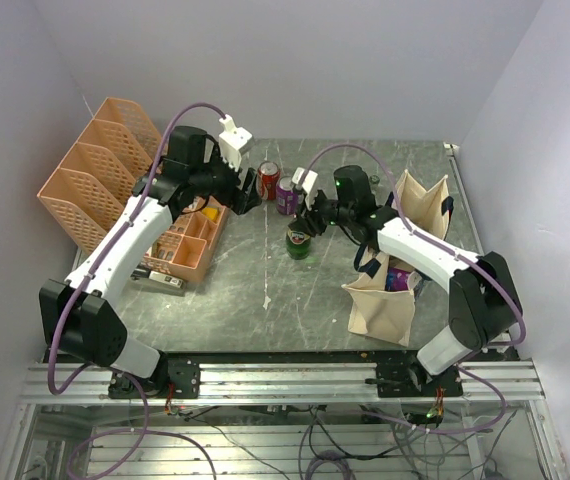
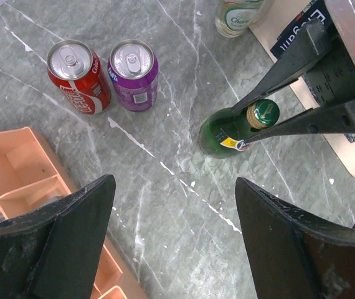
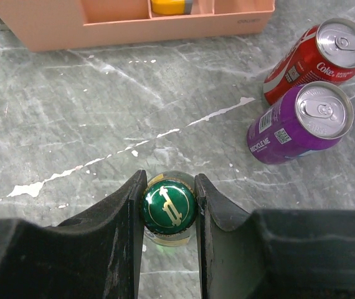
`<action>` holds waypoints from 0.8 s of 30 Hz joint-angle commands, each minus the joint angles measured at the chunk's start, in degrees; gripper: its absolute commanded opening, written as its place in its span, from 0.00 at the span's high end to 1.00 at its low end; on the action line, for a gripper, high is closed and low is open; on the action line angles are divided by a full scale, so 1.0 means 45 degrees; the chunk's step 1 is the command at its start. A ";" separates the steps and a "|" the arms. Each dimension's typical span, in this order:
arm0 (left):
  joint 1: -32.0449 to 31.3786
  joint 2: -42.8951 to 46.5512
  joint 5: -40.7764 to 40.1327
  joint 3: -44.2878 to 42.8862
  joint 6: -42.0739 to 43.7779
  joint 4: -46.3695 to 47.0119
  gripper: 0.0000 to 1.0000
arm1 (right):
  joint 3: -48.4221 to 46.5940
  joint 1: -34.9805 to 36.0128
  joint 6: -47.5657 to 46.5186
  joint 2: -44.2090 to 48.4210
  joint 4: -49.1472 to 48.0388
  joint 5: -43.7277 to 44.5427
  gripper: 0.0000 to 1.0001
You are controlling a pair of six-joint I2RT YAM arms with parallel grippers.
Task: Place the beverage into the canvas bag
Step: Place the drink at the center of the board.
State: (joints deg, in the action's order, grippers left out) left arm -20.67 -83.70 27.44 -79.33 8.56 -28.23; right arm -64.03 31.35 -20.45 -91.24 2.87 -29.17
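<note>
A green glass bottle with a green and gold cap stands upright on the grey table. My right gripper is shut on the bottle's neck just under the cap, one finger on each side; the left wrist view shows the same grip. The canvas bag stands open to the right of the bottle, under my right arm, with purple items inside. My left gripper hangs open over bare table left of the bottle, nothing between its fingers. It sits near the cans in the top view.
A red cola can and a purple can stand together behind the bottle. An orange desk organiser and tall orange file trays fill the left side. A pale-labelled drink stands by the bag's edge.
</note>
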 commanded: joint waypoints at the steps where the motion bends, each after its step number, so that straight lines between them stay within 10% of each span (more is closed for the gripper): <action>1: 0.0090 0.0083 0.0447 -0.0162 0.0091 0.0627 0.12 | 0.0291 0.0027 -0.0738 0.0654 -0.0526 -0.0081 0.81; 10: 0.0081 -0.0630 0.0847 -0.0813 0.0035 0.0931 0.12 | -0.0998 -0.0009 -0.0712 0.0659 0.0846 0.0203 0.25; 24: -0.1933 -0.2082 0.2121 -0.1447 -0.0909 0.3033 0.12 | -0.3718 -0.3121 -0.0415 0.4300 0.6077 0.1641 0.15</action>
State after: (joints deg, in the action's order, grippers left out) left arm -24.77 -91.20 32.40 -82.89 7.11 -20.53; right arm -79.50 21.74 -22.09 -78.63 20.91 -25.54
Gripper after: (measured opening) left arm 0.881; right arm 0.847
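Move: The green bottle already stands near the middle of the board, its neck between my right fingers, its middle straight below that hand by roughly 8 cm. From my right hand, the purple can is about 11 cm ahead and 3 cm left, with the red can some 14 cm ahead and 8 cm left. The clear glass bottle is about 8 cm ahead and 16 cm right. From my left hand the green bottle is about 14 cm to the right, level ahead, and some 17 cm lower. I open my right fingers wide to let go of the green bottle's neck, then rise about 15 cm clear of it, swinging some 8 cm right towards the bag side as I climb and turning the wrist slightly clockwise. Meanwhile my open left hand slides about 5 cm right at the same height, towards the bottle without reaching it. ##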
